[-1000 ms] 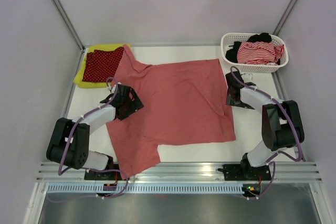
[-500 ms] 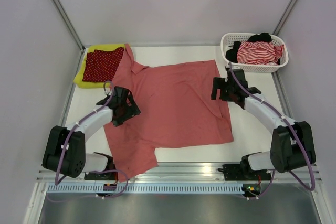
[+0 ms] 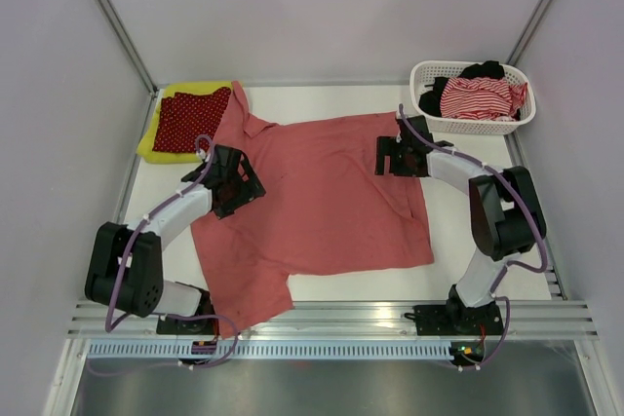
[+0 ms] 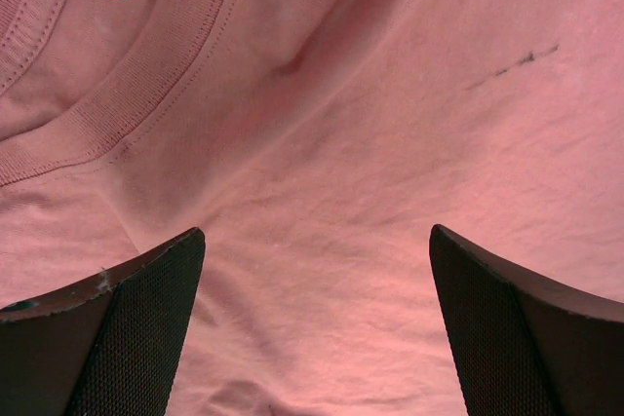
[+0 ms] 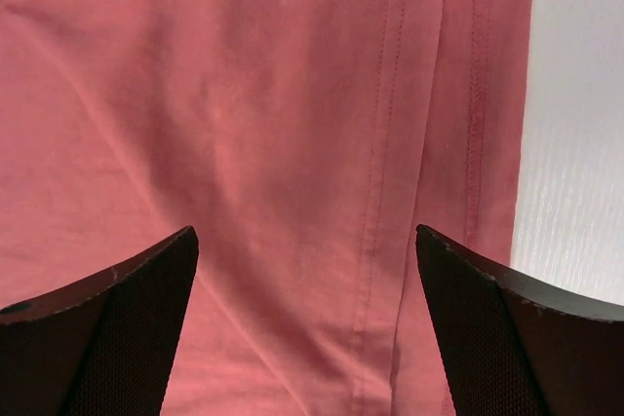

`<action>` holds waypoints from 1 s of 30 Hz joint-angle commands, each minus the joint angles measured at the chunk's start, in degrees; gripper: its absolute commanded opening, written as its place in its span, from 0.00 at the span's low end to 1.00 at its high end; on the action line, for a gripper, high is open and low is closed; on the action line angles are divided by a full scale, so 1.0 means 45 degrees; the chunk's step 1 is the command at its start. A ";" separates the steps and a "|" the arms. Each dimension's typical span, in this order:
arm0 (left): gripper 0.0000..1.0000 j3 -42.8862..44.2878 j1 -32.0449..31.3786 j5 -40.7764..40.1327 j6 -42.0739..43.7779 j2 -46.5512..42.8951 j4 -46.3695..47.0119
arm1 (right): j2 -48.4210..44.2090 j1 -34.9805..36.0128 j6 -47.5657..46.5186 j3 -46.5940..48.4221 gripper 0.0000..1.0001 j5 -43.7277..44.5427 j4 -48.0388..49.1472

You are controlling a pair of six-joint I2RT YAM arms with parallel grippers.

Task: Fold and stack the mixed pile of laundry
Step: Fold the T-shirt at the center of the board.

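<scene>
A salmon-pink T-shirt (image 3: pixel 322 192) lies spread flat across the white table (image 3: pixel 468 231). My left gripper (image 3: pixel 242 178) hovers open over its left side near the collar (image 4: pixel 127 94); its fingers (image 4: pixel 127 328) hold nothing. My right gripper (image 3: pixel 386 155) is open over the shirt's upper right part, close to the hem seam (image 5: pixel 478 104), with only cloth showing between the black fingers (image 5: pixel 507 338). A dark red white-dotted cloth (image 3: pixel 192 117) rests on a yellow-green garment (image 3: pixel 156 140) at the back left. A red-white striped piece (image 3: pixel 476 96) and a black piece (image 3: pixel 483 70) are in the basket.
The white perforated basket (image 3: pixel 429 72) stands at the back right corner. A sleeve of the shirt hangs toward the front metal rail (image 3: pixel 390 317). Grey walls enclose the table on three sides.
The right gripper has swung left and back from the shirt's right edge onto its upper right area. The left gripper has shifted slightly. The shirt's right side has been smoothed inward a little.
</scene>
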 commanded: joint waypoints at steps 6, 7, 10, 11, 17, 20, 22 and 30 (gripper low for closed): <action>1.00 0.0409 0.0013 0.0205 0.0630 0.0316 0.0372 | 0.1073 -0.0039 -0.0023 0.1062 0.96 0.0831 0.0327; 1.00 0.0409 0.0013 0.0224 0.0630 0.0336 0.0392 | 0.1112 -0.0058 -0.0003 0.1120 0.96 0.0910 0.0308; 1.00 0.0428 0.0013 0.0069 0.0727 0.0336 0.0450 | 0.1346 -0.0175 0.0113 0.1160 0.95 0.0989 0.0404; 1.00 0.0428 0.0013 0.0068 0.0728 0.0336 0.0450 | 0.1347 -0.0175 0.0114 0.1121 0.95 0.0989 0.0463; 1.00 0.0408 0.0013 -0.0011 0.0748 0.0492 0.0470 | 0.1367 -0.0449 0.0075 0.0984 0.86 0.0149 0.0717; 1.00 0.0428 0.0013 -0.0011 0.0748 0.0590 0.0489 | 0.1386 -0.0449 0.0056 0.1023 0.76 0.0090 0.0718; 0.99 0.0428 0.0013 -0.0011 0.0748 0.0609 0.0489 | 0.1405 -0.0468 0.0036 0.1023 0.72 0.0110 0.0718; 1.00 0.0409 0.0032 -0.0050 0.0767 0.0648 0.0489 | 0.1406 -0.0449 0.0095 0.1062 0.33 0.0383 0.0659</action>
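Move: The pink T-shirt's stitched bottom hem, upper layer, lies about 2 cm ahead of the right hand, 2 cm to its right and some 3 cm below. The edge of the lower layer runs about 6 cm right of that hand, and the shirt's far hem corner is roughly 12 cm ahead and 6 cm right. The laundry basket stands about 15 cm ahead and 22 cm right. From the left hand the hem spot is some 10 cm ahead and 39 cm right. The upper layer's hem is met by the right hand, which slides about 2 cm forward and sinks 2 cm between its wide-open fingers and the cloth, then shifts about 1.5 cm right to bring them over the hem. From there it holds still while the fingers, one on either side of the fold, close more than halfway, beginning to pinch the hem edge from left and right. ##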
